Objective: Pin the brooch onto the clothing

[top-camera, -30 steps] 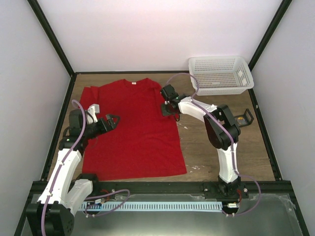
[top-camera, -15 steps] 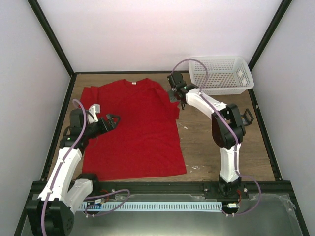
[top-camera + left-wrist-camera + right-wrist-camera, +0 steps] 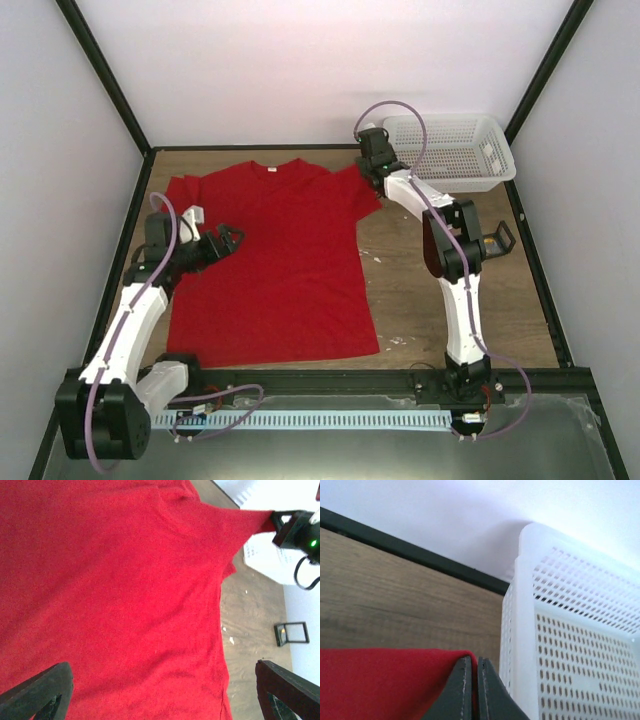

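Observation:
The clothing (image 3: 270, 260), a red T-shirt, lies flat on the wooden table, neck toward the back. My right gripper (image 3: 372, 165) is shut on the tip of its right sleeve, which is drawn out taut toward the basket. The right wrist view shows red cloth (image 3: 380, 680) pinched in that gripper (image 3: 473, 662), just above the wood. My left gripper (image 3: 228, 240) hovers open over the shirt's left half. In the left wrist view the shirt (image 3: 125, 580) fills the space under that gripper (image 3: 164, 672), with nothing between the fingers. I cannot make out the brooch in any view.
A white mesh basket (image 3: 440, 183) stands at the back right, its wall (image 3: 570, 630) right beside the right gripper. A small black wire-frame stand (image 3: 495, 240) sits on the table right of the shirt, also in the left wrist view (image 3: 291, 632). Black frame rails border the table.
The right gripper carried the sleeve from beside the shirt's right edge back and right to the basket, stretching it out. The left gripper stayed open and barely shifted.

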`<move>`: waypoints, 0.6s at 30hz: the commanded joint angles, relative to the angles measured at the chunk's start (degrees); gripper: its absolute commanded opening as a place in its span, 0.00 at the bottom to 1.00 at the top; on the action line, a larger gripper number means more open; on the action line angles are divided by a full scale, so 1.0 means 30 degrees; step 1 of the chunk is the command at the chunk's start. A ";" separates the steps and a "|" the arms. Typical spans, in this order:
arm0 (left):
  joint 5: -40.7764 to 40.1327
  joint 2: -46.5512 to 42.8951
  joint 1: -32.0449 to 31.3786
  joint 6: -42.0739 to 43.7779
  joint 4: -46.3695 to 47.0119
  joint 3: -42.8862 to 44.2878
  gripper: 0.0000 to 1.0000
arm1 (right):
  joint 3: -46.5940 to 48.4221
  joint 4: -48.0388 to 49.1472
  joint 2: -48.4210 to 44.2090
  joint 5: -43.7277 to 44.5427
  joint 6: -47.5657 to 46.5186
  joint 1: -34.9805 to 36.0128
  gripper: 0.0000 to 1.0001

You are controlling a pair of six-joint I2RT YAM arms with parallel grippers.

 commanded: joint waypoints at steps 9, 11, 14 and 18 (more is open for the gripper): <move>-0.1026 0.7556 0.1930 -0.2735 0.4443 0.5210 0.99 | 0.3933 0.0655 0.2562 -0.1884 -0.2689 -0.0762 0.02; -0.1324 0.9584 0.1852 -0.2612 0.5008 0.6549 0.99 | 0.4283 0.0182 0.2576 -0.2634 -0.2562 -0.0729 0.09; -0.1204 1.2835 0.1672 -0.2057 0.4872 0.9333 0.98 | 0.5735 -0.1161 0.3001 -0.2699 -0.1888 -0.0741 0.44; -0.0640 1.7136 0.0920 -0.0150 0.3823 1.3932 0.96 | 0.8898 -0.4903 0.3470 -0.4558 0.1125 -0.0601 0.54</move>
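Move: My right hand still pinches the tip of the clothing's right sleeve. The spot for it on the table is about 5 cm ahead, 3 cm left and some 12 cm down; the white basket's middle lies 6 cm ahead and roughly 19 cm right. From my empty left hand the left sleeve is about 32 cm ahead, 15 cm left and 15 cm below, with the collar tag 37 cm ahead, 5 cm right. I carry the pinched sleeve tip some 4 cm forward and a little down, just left of the basket, then open my right fingers about halfway to let go, rising about 4 cm and drifting left. Meanwhile my left hand, kept wide open, sweeps roughly 19 cm forward and slightly left over the clothing towards the left sleeve, turning about 10 degrees counter-clockwise. ##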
